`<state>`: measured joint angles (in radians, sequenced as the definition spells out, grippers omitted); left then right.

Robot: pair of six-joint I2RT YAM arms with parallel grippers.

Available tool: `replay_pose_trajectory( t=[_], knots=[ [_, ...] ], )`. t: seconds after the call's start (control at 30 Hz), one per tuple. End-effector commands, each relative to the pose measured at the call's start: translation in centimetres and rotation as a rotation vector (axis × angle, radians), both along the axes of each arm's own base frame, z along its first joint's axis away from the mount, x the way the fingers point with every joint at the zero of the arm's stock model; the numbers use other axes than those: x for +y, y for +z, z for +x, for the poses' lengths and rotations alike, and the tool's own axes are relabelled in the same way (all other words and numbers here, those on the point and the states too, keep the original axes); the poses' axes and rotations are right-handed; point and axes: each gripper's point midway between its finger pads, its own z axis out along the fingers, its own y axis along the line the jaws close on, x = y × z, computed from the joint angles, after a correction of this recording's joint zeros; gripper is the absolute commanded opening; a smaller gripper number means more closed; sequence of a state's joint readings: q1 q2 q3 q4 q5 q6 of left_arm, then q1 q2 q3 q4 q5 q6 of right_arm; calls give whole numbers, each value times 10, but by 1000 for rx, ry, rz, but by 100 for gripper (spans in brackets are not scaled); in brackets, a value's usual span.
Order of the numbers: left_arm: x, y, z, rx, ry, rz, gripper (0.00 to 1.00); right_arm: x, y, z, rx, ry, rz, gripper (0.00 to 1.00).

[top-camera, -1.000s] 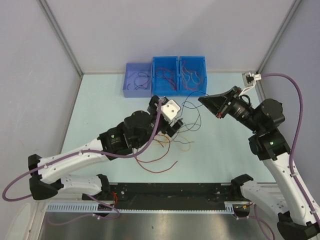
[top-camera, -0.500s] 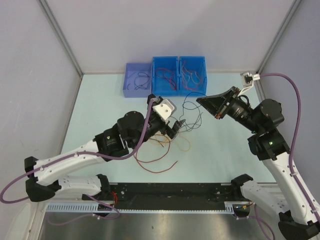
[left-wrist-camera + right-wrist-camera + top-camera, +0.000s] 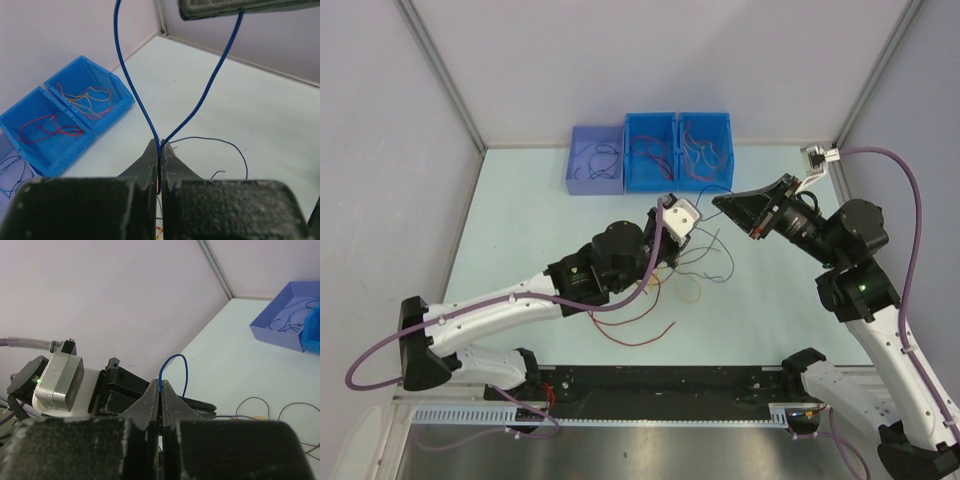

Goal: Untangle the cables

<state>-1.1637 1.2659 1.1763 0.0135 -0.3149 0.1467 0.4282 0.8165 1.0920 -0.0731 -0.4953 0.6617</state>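
Observation:
A loose tangle of cables [image 3: 665,285] in red, orange, black and blue lies on the table in the middle. One blue cable [image 3: 200,102] is lifted out of it. My left gripper [image 3: 160,146] is shut on this blue cable, which rises in two strands towards my right gripper [image 3: 160,384]. The right gripper is shut on the same blue cable [image 3: 172,365], a short loop showing above its tips. In the top view the left gripper [image 3: 698,236] sits just below and left of the right gripper [image 3: 722,201], a short way apart.
Three bins stand at the back: a purple bin [image 3: 595,160] holding dark cables and two blue bins [image 3: 650,150] [image 3: 705,145] holding red and orange cables. A long red cable [image 3: 640,335] trails towards the near edge. Walls close the table on three sides.
My left arm has reached forward and right towards the right gripper. Its jaws were open and have shut on the blue cable. The right arm has stayed put.

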Motion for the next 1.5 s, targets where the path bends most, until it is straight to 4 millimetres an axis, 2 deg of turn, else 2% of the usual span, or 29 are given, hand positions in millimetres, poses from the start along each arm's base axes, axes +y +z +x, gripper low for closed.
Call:
replay_pose_trajectory(
  t=[0.0,0.03,0.1,0.13,0.17,0.23,0.27,0.33,0.37,0.4,0.43,0.47,0.53,0.57,0.63,0.67,0.73,0.77,0.8,0.9,1.0,1.1,1.13,1.17,1.23,1.27,1.4,1.43,1.47],
  knots=[
    [11,44,6,-36,59,-134,0,-6,8,-3,-28,-36,13,0],
    [12,44,6,-37,61,-133,0,-8,7,0,-26,-55,10,0],
    [17,45,4,-38,65,-134,0,-10,3,4,-12,-76,2,14],
    [18,43,5,-37,71,-129,0,-10,1,5,-7,-83,-2,48],
    [20,44,6,-38,76,-131,0,-11,-2,7,3,-91,-10,64],
    [24,40,9,-32,93,-115,0,-18,-8,16,29,-157,-20,84],
    [27,42,12,-32,105,-116,0,-24,-24,23,91,-210,-47,85],
    [34,39,20,-23,133,-100,0,-53,-49,50,195,-435,-83,86],
    [35,41,22,-13,138,-112,0,-66,-77,56,293,-521,-140,86],
    [38,43,24,-5,141,-120,0,-87,-92,67,341,-653,-167,86],
    [45,37,30,14,161,-97,1,-93,-106,71,378,-695,-201,86],
    [48,38,32,23,168,-109,0,-95,-131,75,428,-715,-256,85],
    [56,38,38,27,186,-112,0,-91,-157,79,468,-709,-303,81],
    [59,39,41,29,196,-116,0,-88,-184,83,502,-706,-336,80],
    [70,39,52,37,235,-116,0,-77,-211,83,530,-685,-366,80],
    [73,41,57,50,249,-128,0,-76,-236,84,548,-695,-388,80],
    [86,40,70,65,284,-129,0,-65,-265,81,571,-682,-434,78],
    [89,43,74,70,290,-142,0,-63,-269,85,550,-697,-425,78],
    [98,45,82,65,304,-147,0,-57,-292,77,565,-678,-472,78],
    [115,50,101,89,355,-184,0,-49,-313,73,521,-689,-522,79],
    [128,59,120,77,404,-201,0,-45,-319,74,497,-693,-539,79],
    [139,68,137,59,426,-226,0,-36,-315,75,462,-647,-524,80],
    [138,61,146,72,434,-219,0,-33,-315,76,452,-634,-517,80],
    [140,65,152,71,439,-227,0,-31,-319,74,450,-611,-531,80],
    [148,59,174,81,476,-229,0,-24,-317,77,427,-590,-507,80],
    [149,67,183,72,477,-245,0,-23,-316,78,422,-585,-504,79],
    [165,75,228,67,550,-261,0,-26,-317,76,426,-586,-487,81],
    [167,85,236,54,560,-279,0,-25,-317,76,429,-574,-479,81],
    [167,78,249,59,574,-277,0,-28,-318,77,434,-578,-476,81]
  ],
)
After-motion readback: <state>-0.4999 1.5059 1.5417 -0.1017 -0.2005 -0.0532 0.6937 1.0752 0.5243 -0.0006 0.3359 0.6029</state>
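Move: The left hand, pinching the blue cable, has the purple bin about 32 cm ahead, 20 cm to its left and 30 cm below; the middle blue bin stands at the same depth, only 8 cm left. The right hand, on the same cable, has the yellow cable's loop some 7 cm ahead, 1 cm left and 42 cm below, and the dark cable's free ends 14 cm ahead, 3 cm right. Left hand carries blue cable some 25 cm forward-left towards purple bin; right releases it, sinking some 33 cm. ##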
